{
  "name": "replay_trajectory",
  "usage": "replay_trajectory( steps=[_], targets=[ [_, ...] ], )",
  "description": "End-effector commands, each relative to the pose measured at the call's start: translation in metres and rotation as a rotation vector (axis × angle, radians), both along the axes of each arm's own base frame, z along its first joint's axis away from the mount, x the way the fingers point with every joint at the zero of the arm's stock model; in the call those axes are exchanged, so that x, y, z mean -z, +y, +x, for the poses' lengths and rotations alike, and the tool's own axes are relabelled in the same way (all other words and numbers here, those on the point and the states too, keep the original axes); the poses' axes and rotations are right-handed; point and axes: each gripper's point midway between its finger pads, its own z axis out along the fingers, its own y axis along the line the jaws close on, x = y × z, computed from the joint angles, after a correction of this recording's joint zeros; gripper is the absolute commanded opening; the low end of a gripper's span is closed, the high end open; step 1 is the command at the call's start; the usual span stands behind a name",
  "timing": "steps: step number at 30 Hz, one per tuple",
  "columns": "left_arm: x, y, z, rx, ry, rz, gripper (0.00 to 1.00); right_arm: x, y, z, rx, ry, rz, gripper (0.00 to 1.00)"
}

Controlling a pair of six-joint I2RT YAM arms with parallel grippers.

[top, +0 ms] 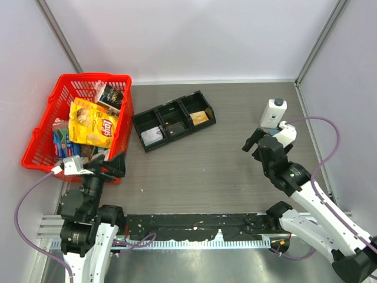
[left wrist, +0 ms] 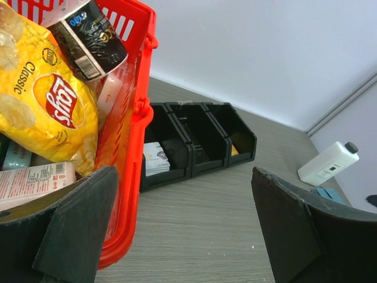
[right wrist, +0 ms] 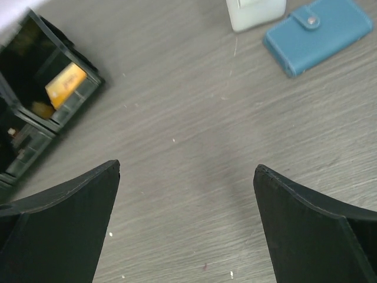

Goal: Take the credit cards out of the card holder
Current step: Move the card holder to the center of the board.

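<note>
The card holder (right wrist: 318, 34), a blue wallet shut with a snap tab, lies flat on the table at the far right beside a white bottle (right wrist: 255, 12). Only a corner of the card holder (left wrist: 327, 193) shows in the left wrist view. The credit cards are hidden, as the holder is closed. My right gripper (right wrist: 187, 166) hangs open over bare table, short of the holder, with nothing between its fingers. It shows at the right (top: 257, 141) in the top view. My left gripper (top: 116, 164) is open and empty beside the red basket.
A red basket (top: 94, 75) holding a Lay's chip bag (top: 93, 122) and several packets stands at the left. A black three-compartment tray (top: 174, 121) sits mid-table, white printed cards (left wrist: 156, 158) in one end bin and something orange (right wrist: 65, 82) in the other. Walls enclose the table.
</note>
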Motion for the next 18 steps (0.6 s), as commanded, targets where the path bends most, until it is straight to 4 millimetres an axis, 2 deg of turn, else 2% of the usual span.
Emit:
replay_trajectory(
  steps=[1,2,3,4,6,8,9,10,11,12,13,14,18],
  targets=[
    [0.023,-0.011,-0.004,0.057,0.072,-0.027,1.0,0.004,0.012,0.017,0.002,-0.011,0.043,1.0],
    [0.026,-0.011,-0.004,0.058,0.085,-0.029,1.0,0.003,0.014,0.02,-0.012,0.002,0.035,1.0],
    [0.026,-0.011,-0.003,0.056,0.093,-0.031,1.0,0.005,0.008,0.024,0.009,0.016,0.034,0.99],
    [0.025,-0.019,-0.006,0.105,0.089,-0.028,1.0,0.01,0.011,0.029,-0.003,0.043,0.047,0.99],
    [0.03,-0.024,-0.002,0.129,0.129,-0.024,1.0,0.021,0.004,0.04,0.019,0.088,0.098,0.98],
    [0.037,-0.027,0.001,0.142,0.168,-0.024,1.0,0.032,-0.017,0.052,0.092,0.115,0.177,0.97],
    [0.041,-0.029,0.003,0.152,0.191,-0.026,1.0,0.037,-0.019,0.055,0.092,0.128,0.218,0.97],
    [0.043,-0.032,0.003,0.167,0.209,-0.025,1.0,0.039,-0.034,0.061,0.138,0.115,0.238,0.97],
    [0.044,-0.036,0.004,0.188,0.228,-0.027,1.0,0.041,-0.037,0.062,0.139,0.112,0.255,0.97],
    [0.044,-0.039,0.005,0.2,0.245,-0.034,1.0,0.044,-0.055,0.066,0.19,0.094,0.261,0.97],
    [0.044,-0.04,0.006,0.205,0.26,-0.041,1.0,0.046,-0.06,0.067,0.208,0.088,0.277,0.97],
    [0.044,-0.041,0.007,0.208,0.278,-0.044,1.0,0.05,-0.084,0.068,0.285,0.066,0.298,0.97],
    [0.049,-0.044,0.012,0.217,0.391,-0.043,1.0,0.066,-0.117,0.078,0.429,0.007,0.353,0.96]
  ],
)
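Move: My open right hand goes for the blue card holder on the board, about 12 cm ahead of it, 13 cm to its right and roughly 17 cm below. The white bottle stands just past the holder, some 5 cm farther out and 5 cm left of it. The black compartment box lies about 18 cm ahead of and 32 cm left of my right hand. From my left hand the card holder is roughly 20 cm ahead, 60 cm right and 26 cm below. I sink my right hand, then sweep it about 10 cm right and some 5 cm forward while it keeps descending, 7 cm in all, towards the card holder beside the bottle. The wrist turns some 20 degrees clockwise and rolls left side up, fingers staying wide open. My open left hand eases about 3 cm right, away from the red basket, then also slightly forward, turning a little clockwise and tipping down. ##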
